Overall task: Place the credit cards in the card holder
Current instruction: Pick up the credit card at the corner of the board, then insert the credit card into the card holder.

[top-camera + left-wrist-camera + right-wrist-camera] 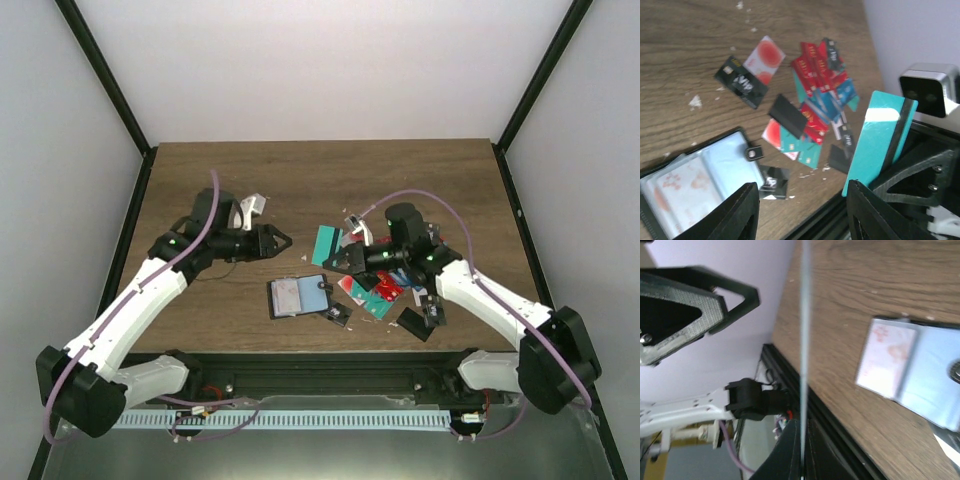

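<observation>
The card holder [298, 296] lies open on the wooden table, its pale blue-grey inside facing up [695, 182] [912, 370]. To its right is a heap of red, teal, blue and black credit cards [378, 284] [815, 100]. A white card with a red circle [765, 56] and a black card [740, 82] lie apart from the heap. My right gripper [340, 258] [802, 422] is shut on a teal card [325, 244] [880, 142], which shows edge-on in the right wrist view. My left gripper [280, 240] [802, 192] hangs open just left of that card, with nothing between its fingers.
Loose black cards lie near the front edge [415, 322] [335, 315]. White specks are scattered over the wood [695, 102]. A black rail [840, 440] runs along the table's near edge, with the arm bases below it.
</observation>
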You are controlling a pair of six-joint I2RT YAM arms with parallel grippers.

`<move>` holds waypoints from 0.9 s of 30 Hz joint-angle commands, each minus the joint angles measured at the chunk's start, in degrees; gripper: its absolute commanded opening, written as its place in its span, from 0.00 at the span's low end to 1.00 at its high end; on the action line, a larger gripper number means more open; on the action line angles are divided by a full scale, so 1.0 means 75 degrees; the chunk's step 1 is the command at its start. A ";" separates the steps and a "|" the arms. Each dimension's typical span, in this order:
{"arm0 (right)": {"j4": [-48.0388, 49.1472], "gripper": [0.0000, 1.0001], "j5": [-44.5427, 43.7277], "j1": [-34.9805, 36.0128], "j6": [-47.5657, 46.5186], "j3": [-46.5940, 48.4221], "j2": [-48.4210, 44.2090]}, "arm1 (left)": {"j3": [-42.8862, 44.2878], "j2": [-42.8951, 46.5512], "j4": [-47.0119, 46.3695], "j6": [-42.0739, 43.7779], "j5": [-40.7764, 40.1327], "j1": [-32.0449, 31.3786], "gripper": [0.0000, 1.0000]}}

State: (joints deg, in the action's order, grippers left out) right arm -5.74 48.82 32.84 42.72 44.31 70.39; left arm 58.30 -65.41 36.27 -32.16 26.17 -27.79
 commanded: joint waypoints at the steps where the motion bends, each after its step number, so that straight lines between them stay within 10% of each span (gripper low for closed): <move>1: 0.0307 0.01 0.1880 -0.0152 -0.0852 0.0784 0.0290 | 0.0342 0.0164 -0.0322 0.0410 0.1742 0.0341 0.51; 27: 0.2865 0.01 0.3694 -0.0160 0.0911 0.0970 0.0684 | -0.0709 0.0422 -0.3778 -0.1367 0.3957 0.0089 0.17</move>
State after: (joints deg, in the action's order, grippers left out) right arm 12.86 74.50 32.05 48.36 50.17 74.63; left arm 53.78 -61.78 11.55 -41.30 54.37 -26.02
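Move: The teal card, already pinched in the right fingers, has its middle about 8 cm to the left hand's right, 1 cm back and roughly level with it; from the right hand that middle is some 3 cm ahead and 1 cm left. The left fingertips lie about 10 cm left of the right hand and 4 cm ahead. On the table, about 22 cm below the left hand, the open card holder is 5 cm back and 1 cm right, the loose card pile 3 cm back and 19 cm right. The right fingers keep their pinch on the teal card while both hands rise about 9 cm and draw back some 3 cm. The left hand also comes about 4 cm to the right, towards the card's free edge, its fingers levelling and swinging clockwise as they narrow from half open to about a quarter. The right hand levels too, turns some 20 degrees counter-clockwise and edges left. ##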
